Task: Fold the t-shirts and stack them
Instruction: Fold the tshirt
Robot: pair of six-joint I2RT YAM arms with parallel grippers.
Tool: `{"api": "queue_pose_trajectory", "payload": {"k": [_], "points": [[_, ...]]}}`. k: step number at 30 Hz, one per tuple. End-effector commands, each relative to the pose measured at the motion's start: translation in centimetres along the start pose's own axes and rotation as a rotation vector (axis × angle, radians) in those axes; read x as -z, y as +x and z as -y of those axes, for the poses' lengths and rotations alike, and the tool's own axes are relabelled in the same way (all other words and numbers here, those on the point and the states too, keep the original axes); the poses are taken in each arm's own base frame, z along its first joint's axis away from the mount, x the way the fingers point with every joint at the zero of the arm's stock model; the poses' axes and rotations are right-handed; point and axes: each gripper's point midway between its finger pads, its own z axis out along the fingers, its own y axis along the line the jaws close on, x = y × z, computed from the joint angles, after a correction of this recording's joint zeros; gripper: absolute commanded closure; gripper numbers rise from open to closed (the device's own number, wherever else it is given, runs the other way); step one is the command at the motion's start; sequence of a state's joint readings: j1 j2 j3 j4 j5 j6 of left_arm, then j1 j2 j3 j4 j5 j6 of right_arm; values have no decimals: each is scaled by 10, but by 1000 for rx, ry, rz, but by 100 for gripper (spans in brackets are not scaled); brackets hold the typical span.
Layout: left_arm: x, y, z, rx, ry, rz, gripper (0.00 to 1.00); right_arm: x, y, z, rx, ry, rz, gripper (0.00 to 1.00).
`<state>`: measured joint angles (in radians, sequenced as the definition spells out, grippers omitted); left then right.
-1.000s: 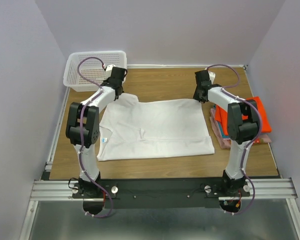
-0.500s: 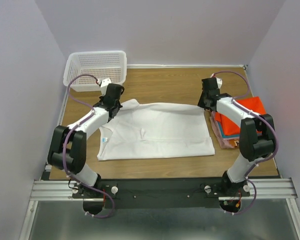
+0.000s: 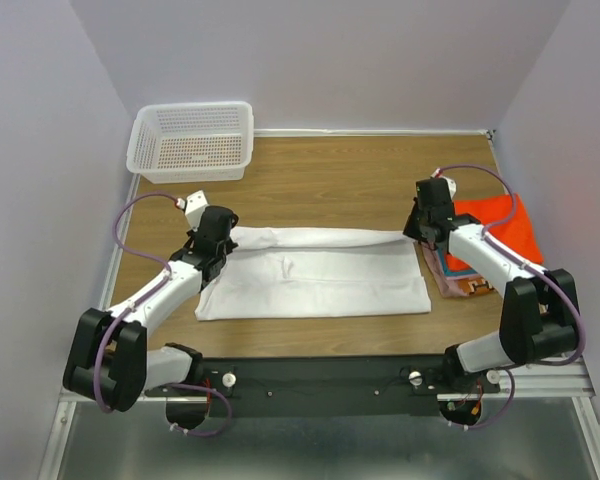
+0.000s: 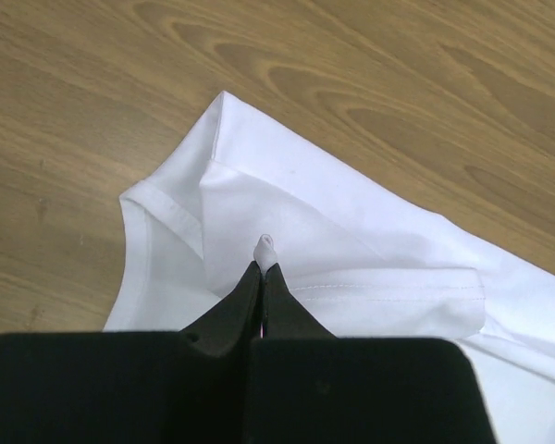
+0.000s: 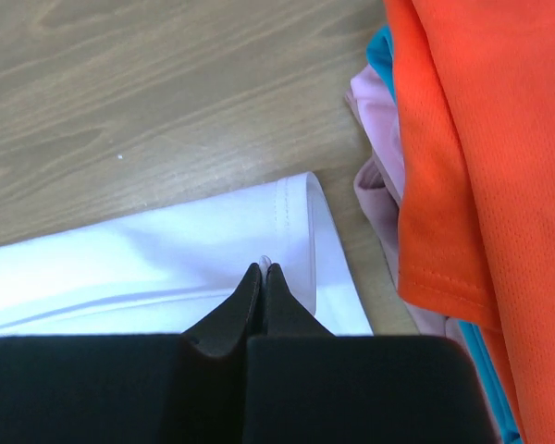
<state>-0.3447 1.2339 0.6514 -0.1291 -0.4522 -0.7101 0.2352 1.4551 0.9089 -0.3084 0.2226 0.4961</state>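
The white t-shirt (image 3: pixel 320 275) lies across the middle of the table, its far edge folded over toward me. My left gripper (image 3: pixel 223 243) is shut on a pinch of the shirt's cloth at the left end (image 4: pixel 265 248), near the sleeve. My right gripper (image 3: pixel 417 233) is shut on a pinch of cloth at the right end (image 5: pixel 266 263), near the hem. A stack of folded shirts stands right of the white shirt, with the orange-red one (image 3: pixel 490 228) on top. Teal (image 5: pixel 381 51) and pink (image 5: pixel 375 92) layers show beneath it in the right wrist view.
A white mesh basket (image 3: pixel 192 140) stands at the back left corner. Bare wooden table (image 3: pixel 330 170) shows behind the shirt. The folded stack lies close to my right arm.
Both grippers have moved toward me with the shirt's far edge, folding it over the body. The shirt now looks narrower front to back.
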Motion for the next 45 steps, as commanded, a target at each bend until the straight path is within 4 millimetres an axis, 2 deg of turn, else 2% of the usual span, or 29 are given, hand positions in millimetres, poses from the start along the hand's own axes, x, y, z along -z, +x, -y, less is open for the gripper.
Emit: {"api": "queue_pose_trajectory", "payload": {"k": [1,6,9,15,20,26,28,29,30,31,32,33,34,35,36,37,39,40,41,42,43,45], "points": [[7,-5,6,59,35,37,100,5,15,6,-7,-5,-22,100],[17,-7,4,70,47,52,100,11,12,4,-8,-24,-10,99],[24,-15,3,85,50,75,100,16,6,2,-9,-36,8,99],[31,-20,2,106,60,88,100,23,8,2,-11,-52,9,99],[28,-10,-2,105,43,65,100,27,23,9,-13,-50,-13,99],[22,20,-10,96,48,-5,100,16,56,21,-12,-15,-96,93],[23,31,-14,88,54,-33,92,14,66,26,-18,0,-117,92],[25,33,-14,98,59,-40,86,14,68,27,-20,2,-121,89],[26,43,-16,96,69,-71,72,14,71,28,-24,1,-128,86],[28,49,-18,98,72,-88,64,15,74,29,-28,-1,-132,81],[31,50,-18,117,82,-92,52,16,82,31,-27,-1,-146,69],[33,60,-22,129,76,-121,42,20,82,29,-32,-24,-143,60],[36,62,-24,144,72,-127,30,22,85,29,-32,-29,-146,56],[40,59,-24,163,80,-118,27,25,90,31,-33,-38,-152,56],[44,61,-27,174,73,-128,14,31,88,27,-38,-69,-141,55],[46,60,-28,183,72,-124,7,34,87,25,-42,-85,-135,53],[56,44,-22,214,113,-80,5,45,83,16,-41,-144,-126,39],[57,43,-20,213,118,-78,3,49,81,12,-37,-171,-120,39],[60,35,-16,225,141,-57,2,51,78,9,-37,-184,-113,27],[64,26,-10,229,165,-42,2,59,74,-3,-36,-248,-119,18],[65,21,-7,221,176,-32,2,64,70,-8,-36,-280,-115,1],[68,7,3,218,204,-1,2,76,62,-26,-23,-375,-116,0]]}}
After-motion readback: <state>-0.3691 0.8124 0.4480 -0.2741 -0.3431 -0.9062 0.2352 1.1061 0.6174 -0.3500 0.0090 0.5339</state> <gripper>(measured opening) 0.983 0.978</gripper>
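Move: Both hands still pinch the ends of the white shirt's lifted edge. Its laying place on the lower layer is about 6 cm back and 5 cm below the left hand, and about 8 cm back and 5 cm below the right. A loose sleeve flap lies 13 cm right of the left hand, 8 cm back; the orange shirt on the stack is some 21 cm right of the right hand, about level ahead. Both hands lift slightly, draw back about 7–9 cm while sinking, open to release the shirt's edge, then rise. ##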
